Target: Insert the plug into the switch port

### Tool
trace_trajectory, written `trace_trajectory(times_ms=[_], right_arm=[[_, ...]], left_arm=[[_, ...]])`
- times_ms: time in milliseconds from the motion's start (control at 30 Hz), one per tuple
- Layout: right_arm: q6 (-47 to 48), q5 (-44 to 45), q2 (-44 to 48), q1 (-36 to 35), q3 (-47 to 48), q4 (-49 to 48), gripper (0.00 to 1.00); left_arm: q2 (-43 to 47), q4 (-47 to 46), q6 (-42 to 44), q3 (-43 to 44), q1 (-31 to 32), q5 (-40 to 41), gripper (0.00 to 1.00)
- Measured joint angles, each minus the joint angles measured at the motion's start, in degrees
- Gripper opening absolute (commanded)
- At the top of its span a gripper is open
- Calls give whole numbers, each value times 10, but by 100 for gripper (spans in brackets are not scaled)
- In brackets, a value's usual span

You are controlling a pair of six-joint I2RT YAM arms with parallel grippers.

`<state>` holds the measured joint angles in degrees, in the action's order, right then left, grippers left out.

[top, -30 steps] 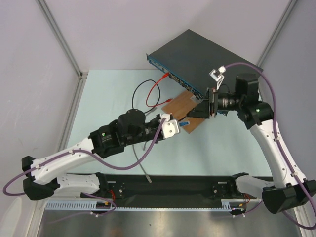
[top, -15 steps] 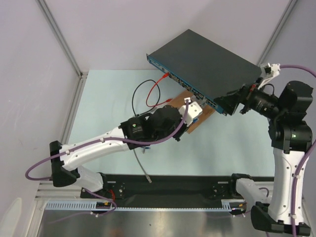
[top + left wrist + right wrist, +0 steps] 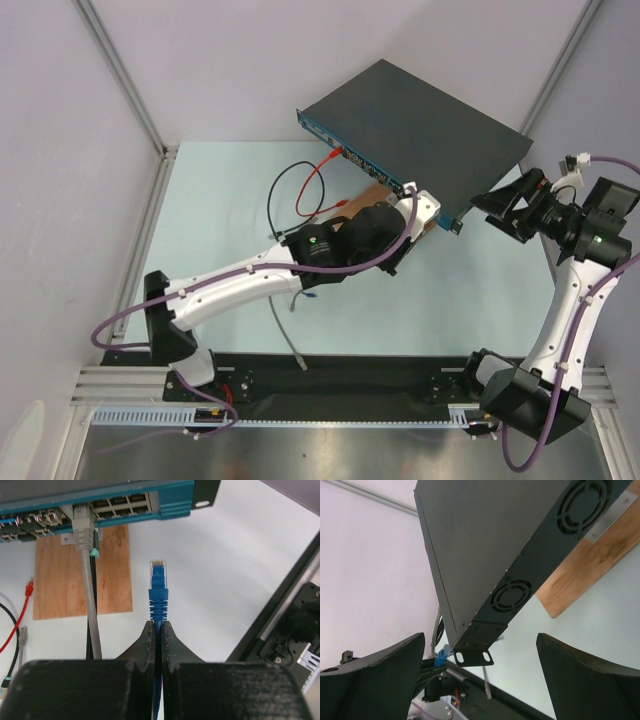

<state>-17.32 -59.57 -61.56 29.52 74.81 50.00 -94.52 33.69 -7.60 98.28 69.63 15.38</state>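
Note:
The switch (image 3: 420, 120) is a flat black box, its blue front strip (image 3: 170, 502) lined with small sockets. In the left wrist view the blue plug (image 3: 158, 587) points up at the strip, a short gap below it and outside any socket. My left gripper (image 3: 158, 625) is shut on the blue cable just behind the plug's boot. Seen from above, the left gripper (image 3: 415, 215) sits at the front strip's right end. My right gripper (image 3: 505, 205) stands wide open off the switch's right corner, nothing between its fingers (image 3: 385, 670). The plug (image 3: 440, 655) shows beyond the switch (image 3: 485, 545).
A brown wooden board (image 3: 115, 580) lies under the switch's front. A grey cable (image 3: 82, 530) is plugged into the strip left of the plug. Red and black wires (image 3: 310, 185) loop on the left, and a loose grey cable (image 3: 290, 335) trails toward the near rail.
My left arm has reached forward and right, carrying the plug up to the switch's front. My right gripper has pulled back to the right, off the switch's corner, and opened wide.

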Motion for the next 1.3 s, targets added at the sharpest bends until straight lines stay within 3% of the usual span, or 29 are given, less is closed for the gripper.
trace_trajectory(times_ms=[300, 533, 1000, 1167, 1300], right_arm=[[-77, -34, 1, -7, -70, -108, 97], [-108, -33, 5, -39, -111, -177, 83], [-156, -20, 22, -53, -149, -254, 66], [-158, -9, 26, -56, -151, -257, 65], [-160, -3, 29, -58, -152, -257, 70]], left_arm=[[-62, 13, 0, 59, -7, 26, 0], [-100, 22, 0, 123, -35, 26, 0], [-113, 43, 1, 131, -44, 22, 0], [-119, 57, 2, 150, -44, 22, 0], [-120, 61, 2, 154, -40, 20, 0]])
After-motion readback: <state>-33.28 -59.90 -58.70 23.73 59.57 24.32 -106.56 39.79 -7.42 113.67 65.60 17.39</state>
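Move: The blue plug is already in my left fingers. The empty switch port beside the grey plug is about 9 cm ahead, 5 cm to the right and 3 cm lower than my left hand. The grey plug is about 9 cm ahead of that hand and 3 cm right; the switch's right front corner is 5 cm ahead and 13 cm right. That corner lies some 7 cm left of my open right hand, about level in reach and slightly lower. I carry the blue plug forward, about 5 cm, and a little to the right with my left hand, turning it roughly 5 degrees counter-clockwise, and stop with the tip close before the port just right of the grey plug, grip kept. Meanwhile my right hand eases forward, left and down, about 2 cm each way, and closes by a third around the switch's right end. ##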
